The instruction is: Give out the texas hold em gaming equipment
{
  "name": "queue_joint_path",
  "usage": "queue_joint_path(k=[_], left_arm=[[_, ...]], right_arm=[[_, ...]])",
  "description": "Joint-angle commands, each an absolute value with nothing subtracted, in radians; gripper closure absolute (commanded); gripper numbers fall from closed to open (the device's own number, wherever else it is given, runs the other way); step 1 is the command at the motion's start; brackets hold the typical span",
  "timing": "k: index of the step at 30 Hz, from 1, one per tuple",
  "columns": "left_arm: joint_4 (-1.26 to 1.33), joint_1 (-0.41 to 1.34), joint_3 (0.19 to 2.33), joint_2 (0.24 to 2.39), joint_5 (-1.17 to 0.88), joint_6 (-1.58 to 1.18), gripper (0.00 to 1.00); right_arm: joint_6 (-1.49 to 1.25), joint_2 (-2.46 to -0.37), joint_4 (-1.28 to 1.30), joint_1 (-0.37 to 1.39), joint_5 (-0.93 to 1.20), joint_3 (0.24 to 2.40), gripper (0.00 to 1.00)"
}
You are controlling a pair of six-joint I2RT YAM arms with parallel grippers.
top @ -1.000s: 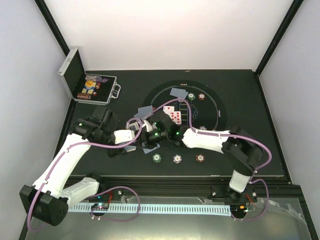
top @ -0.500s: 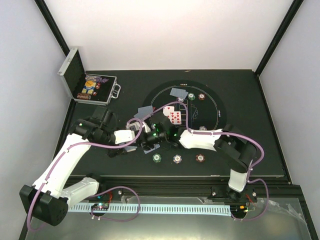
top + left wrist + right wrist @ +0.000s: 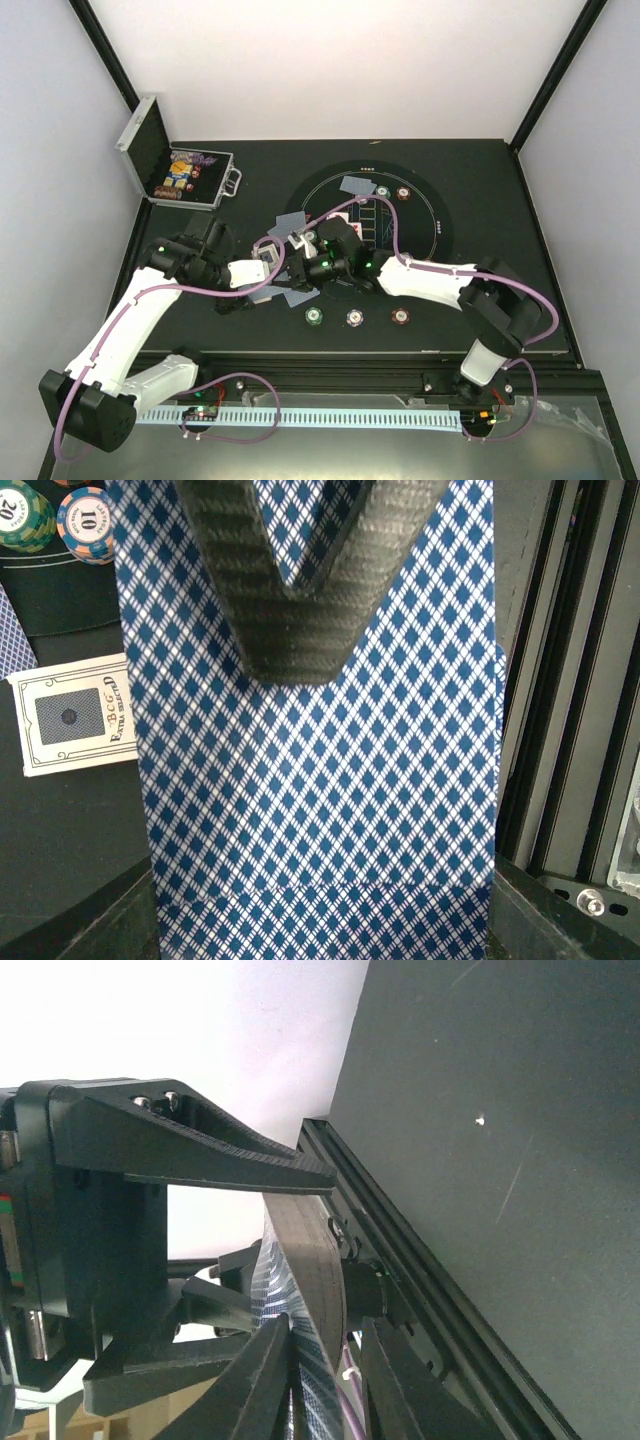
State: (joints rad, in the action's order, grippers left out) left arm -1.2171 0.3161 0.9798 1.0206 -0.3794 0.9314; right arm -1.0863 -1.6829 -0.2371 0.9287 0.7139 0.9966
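Note:
My left gripper (image 3: 281, 272) is shut on a deck of cards (image 3: 320, 780) whose blue diamond backs fill the left wrist view. My right gripper (image 3: 306, 270) meets it over the mat's left edge. In the right wrist view the bent deck (image 3: 312, 1260) stands edge-on and one card (image 3: 318, 1375) reaches down between my right fingers (image 3: 262, 1380). One finger lies against it; a gap shows on the other side. Green (image 3: 314, 316), white (image 3: 355, 317) and red (image 3: 401, 316) chips lie in a row nearby. Face-down cards (image 3: 358, 186) and two chips (image 3: 403, 193) lie further back.
The open silver case (image 3: 185, 175) with more chips stands at the back left. Another face-down card (image 3: 290, 225) lies left of the round mat (image 3: 430, 225). A white printed card (image 3: 75, 715) and two chips (image 3: 85, 510) lie beside the deck. The black rail (image 3: 400, 352) runs along the near edge.
My right gripper has shifted a little right and its jaws have narrowed around a card. The left arm with the deck has stayed put.

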Motion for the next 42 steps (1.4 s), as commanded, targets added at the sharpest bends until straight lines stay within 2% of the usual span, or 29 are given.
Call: queue_joint_path(k=[1,4,7,13,15,17,19,21,25,29,32,38,42], left_arm=[[-1.224,0.314,1.020,1.006,-0.390,0.936,0.98],[-1.224,0.314,1.019,1.006,-0.389,0.935,0.98],[-1.224,0.314,1.019,1.005,-0.389,0.936,0.98],[-1.223,0.314,1.020,1.009,-0.388,0.936,0.98],[-1.221,0.314,1.018,1.009,-0.387,0.935,0.98],[-1.221,0.315,1.017,1.011,-0.387,0.935,0.99],[-1.220,0.314,1.018,1.012,-0.387,0.933,0.98],[-1.218,0.314,1.014,1.011,-0.387,0.933,0.98],[-1.219,0.314,1.013,1.016,-0.385,0.931,0.98],[-1.224,0.314,1.018,1.015,-0.379,0.928,0.98],[-1.221,0.314,1.015,1.011,-0.374,0.926,0.98],[-1.223,0.315,1.017,1.018,-0.362,0.930,0.98],[-1.221,0.314,1.016,1.017,-0.356,0.937,0.98]], right_arm=[[-1.032,-1.649,-0.107,0.917,0.671,1.007,0.80],[-0.994,-1.624,-0.048,0.912,0.656,1.021,0.85],[-0.964,-1.600,-0.001,0.887,0.654,1.019,0.97],[-0.847,-1.542,0.140,0.808,0.657,1.048,0.99],[-0.730,-1.533,0.249,0.772,0.636,1.110,0.99],[-0.593,-1.538,0.435,0.737,0.556,1.194,0.99],[-0.448,-1.558,0.606,0.726,0.304,1.291,0.99],[-0.315,-1.581,0.672,0.727,0.064,1.345,0.99],[0.017,-1.628,0.483,0.746,-0.479,1.260,0.99],[0.448,-1.719,0.084,0.754,-0.751,1.101,0.99],[0.632,-1.807,-0.134,0.755,-0.801,1.049,0.99],[0.650,-1.969,-0.115,0.754,-0.785,1.122,0.99],[0.614,-1.990,-0.072,0.753,-0.758,1.123,0.99]])
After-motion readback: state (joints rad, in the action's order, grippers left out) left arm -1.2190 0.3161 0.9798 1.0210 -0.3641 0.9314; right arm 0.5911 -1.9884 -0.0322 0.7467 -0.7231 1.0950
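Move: The right fingers are at the top card of the deck, whose middle is about 4 cm to their left in the left gripper. The open slots of the mat's centre strip lie some 23 cm ahead, 21 cm to the right and 17 cm below; the face-up cards are about 3 cm nearer than these and 4 cm left of them, the white-blue chips 5 cm beyond and 3 cm left. From the left hand the slots are roughly 24 cm ahead and 28 cm right. To the right and slightly up, the right hand finishes closing on the top card and draws it off the deck, then sweeps forward and right, some 23 by 21 cm in all, before dropping to end about 13 cm lower over the centre strip. The wrist swings roughly 120 degrees, from fingers pointing left to forward and down, card still pinched. The left hand keeps holding the deck still. ##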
